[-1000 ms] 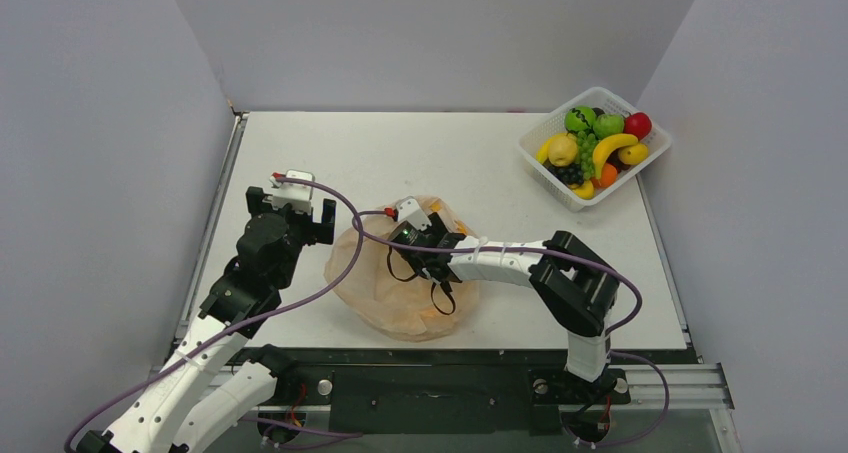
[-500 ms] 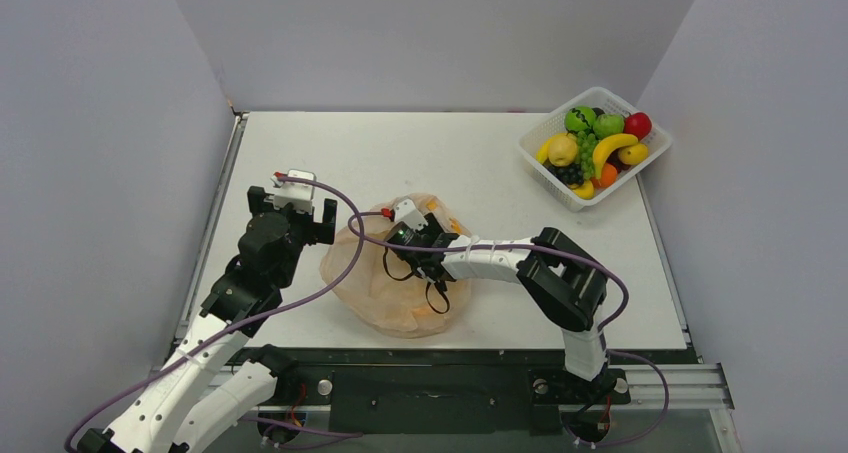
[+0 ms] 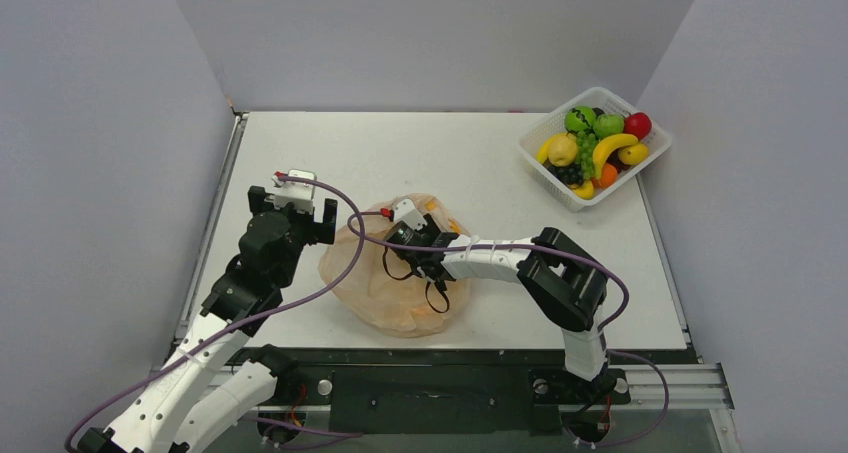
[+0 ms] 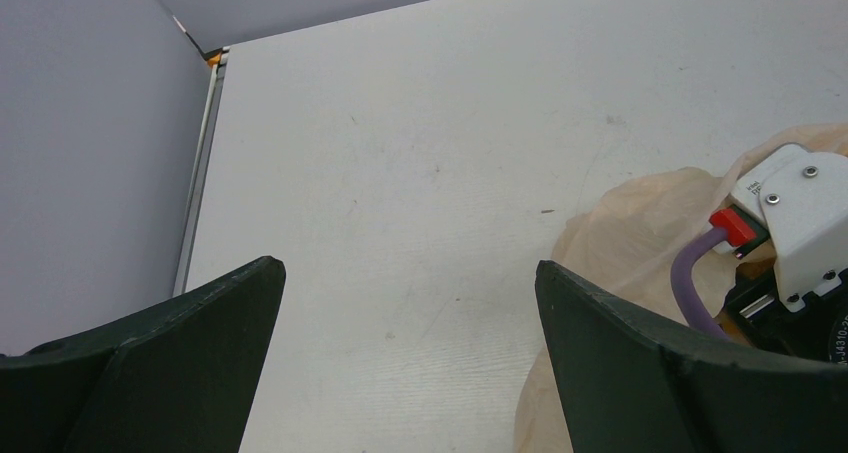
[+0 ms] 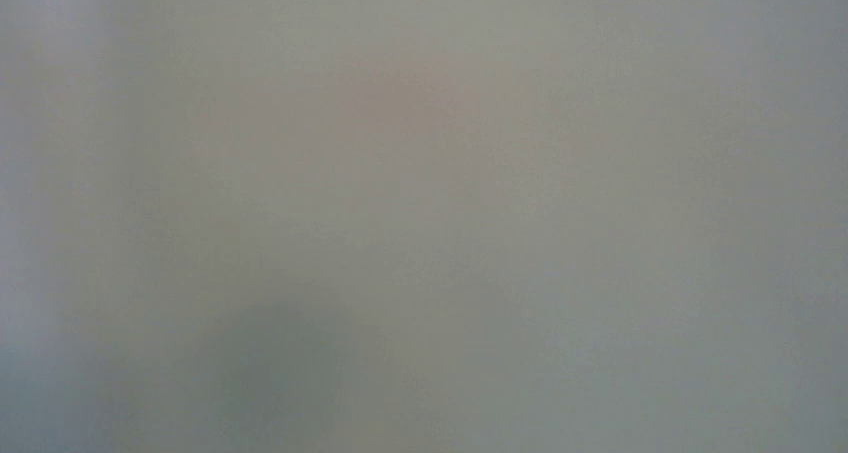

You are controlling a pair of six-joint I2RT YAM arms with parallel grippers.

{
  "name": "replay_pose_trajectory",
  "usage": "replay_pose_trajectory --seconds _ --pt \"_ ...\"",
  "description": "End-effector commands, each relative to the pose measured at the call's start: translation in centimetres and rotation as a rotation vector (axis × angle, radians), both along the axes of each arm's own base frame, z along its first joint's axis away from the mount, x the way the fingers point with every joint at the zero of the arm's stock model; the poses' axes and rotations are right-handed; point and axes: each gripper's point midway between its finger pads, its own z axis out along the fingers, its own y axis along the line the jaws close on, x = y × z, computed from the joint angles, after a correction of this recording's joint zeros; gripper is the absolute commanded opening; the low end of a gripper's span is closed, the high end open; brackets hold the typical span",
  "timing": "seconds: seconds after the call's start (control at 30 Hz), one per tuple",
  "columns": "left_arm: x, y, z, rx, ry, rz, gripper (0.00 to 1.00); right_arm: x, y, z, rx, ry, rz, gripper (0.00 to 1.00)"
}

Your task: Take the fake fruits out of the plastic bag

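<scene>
The peach-orange plastic bag lies crumpled near the front middle of the table; its edge also shows in the left wrist view. My right gripper reaches into the bag's top from the right, and the plastic hides its jaws. The right wrist view is a grey-beige blur with nothing to make out. An orange patch shows through the bag's lower right. My left gripper hovers open over bare table just left of the bag, holding nothing. Several fake fruits sit in a white basket.
The white lattice basket stands at the back right corner, close to the right wall. Purple cables loop from both wrists over the bag. A metal rail runs along the table's left edge, with grey walls on three sides.
My right arm has pushed a little further left into the bag, and the bag has shifted slightly left with it. The left arm has not moved.
</scene>
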Motion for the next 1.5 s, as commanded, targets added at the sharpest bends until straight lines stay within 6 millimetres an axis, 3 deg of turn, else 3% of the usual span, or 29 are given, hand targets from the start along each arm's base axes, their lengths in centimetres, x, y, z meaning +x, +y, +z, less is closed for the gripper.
replay_pose_trajectory --seconds 0.0,0.17,0.23,0.4,0.57,0.67,0.7,0.73,0.77,0.87,1.03,1.23,1.47 --pt "-0.1 0.3 2.2 -0.016 -0.035 0.009 0.97 0.3 1.2 3.2 0.092 -0.043 -0.001 0.14" --pt "-0.9 0.2 4.3 -0.031 -0.003 -0.007 0.96 0.0 1.4 3.6 0.112 -0.046 0.009 0.07" --pt "-1.5 0.0 4.0 -0.040 0.037 -0.024 0.96 -0.2 1.6 3.6 0.118 -0.042 0.015 0.06" --pt "-2.4 0.9 0.4 -0.004 0.092 0.002 0.96 -0.7 2.2 3.9 0.140 -0.033 0.034 0.04" --pt "-3.1 1.2 0.5 -0.042 0.027 -0.001 0.97 -1.7 2.5 5.3 0.182 -0.020 0.054 0.00" --pt "-3.5 1.9 0.6 -0.060 -0.013 0.023 0.97 -3.8 2.5 6.7 0.247 0.014 0.123 0.00" --pt "-3.5 1.9 0.4 -0.058 -0.009 0.022 0.97 -4.5 2.9 8.1 0.298 0.017 0.158 0.00" --pt "-3.6 1.9 0.4 -0.057 -0.008 0.022 0.97 -5.3 3.0 8.0 0.326 0.037 0.188 0.00" --pt "-3.5 1.9 0.3 -0.056 -0.005 0.021 0.97 -5.6 3.0 9.4 0.368 0.024 0.208 0.00" --pt "-3.3 1.5 -0.2 -0.077 0.016 0.017 0.97 -7.3 3.5 11.1 0.463 0.038 0.300 0.00" --pt "-2.8 1.4 -0.8 -0.073 0.044 0.020 0.97 -8.3 3.8 15.2 0.570 0.003 0.369 0.00" --pt "-2.8 1.6 -1.0 -0.076 0.048 0.031 0.97 -6.9 2.5 20.5 0.676 -0.097 0.340 0.00" --pt "-2.9 1.6 -0.8 -0.088 0.045 0.028 0.97 -3.2 -1.6 26.7 0.790 -0.283 0.166 0.00"
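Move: Down in the open bag, the right hand already holds an orange-brown fruit; the basket's middle is about 28 cm ahead and 42 cm to the right, 2 cm higher. A yellow banana in the basket lies some 24 cm ahead and 45 cm right of the hand, and the bag's middle 5 cm back and 5 cm left. From the left hand, the basket is around 31 cm ahead, 67 cm right and 22 cm below. Lifting the orange-brown fruit out of the bag, the right hand starts slowly, then rises fast, some 20 cm in all, drawing back about 8 cm before easing forward a little. Its fingers keep their grip while the wrist rolls its left side up some 35 degrees and swings counter-clockwise. The empty left hand bobs up, sinks, and shifts back about 3 cm, still wide open. ##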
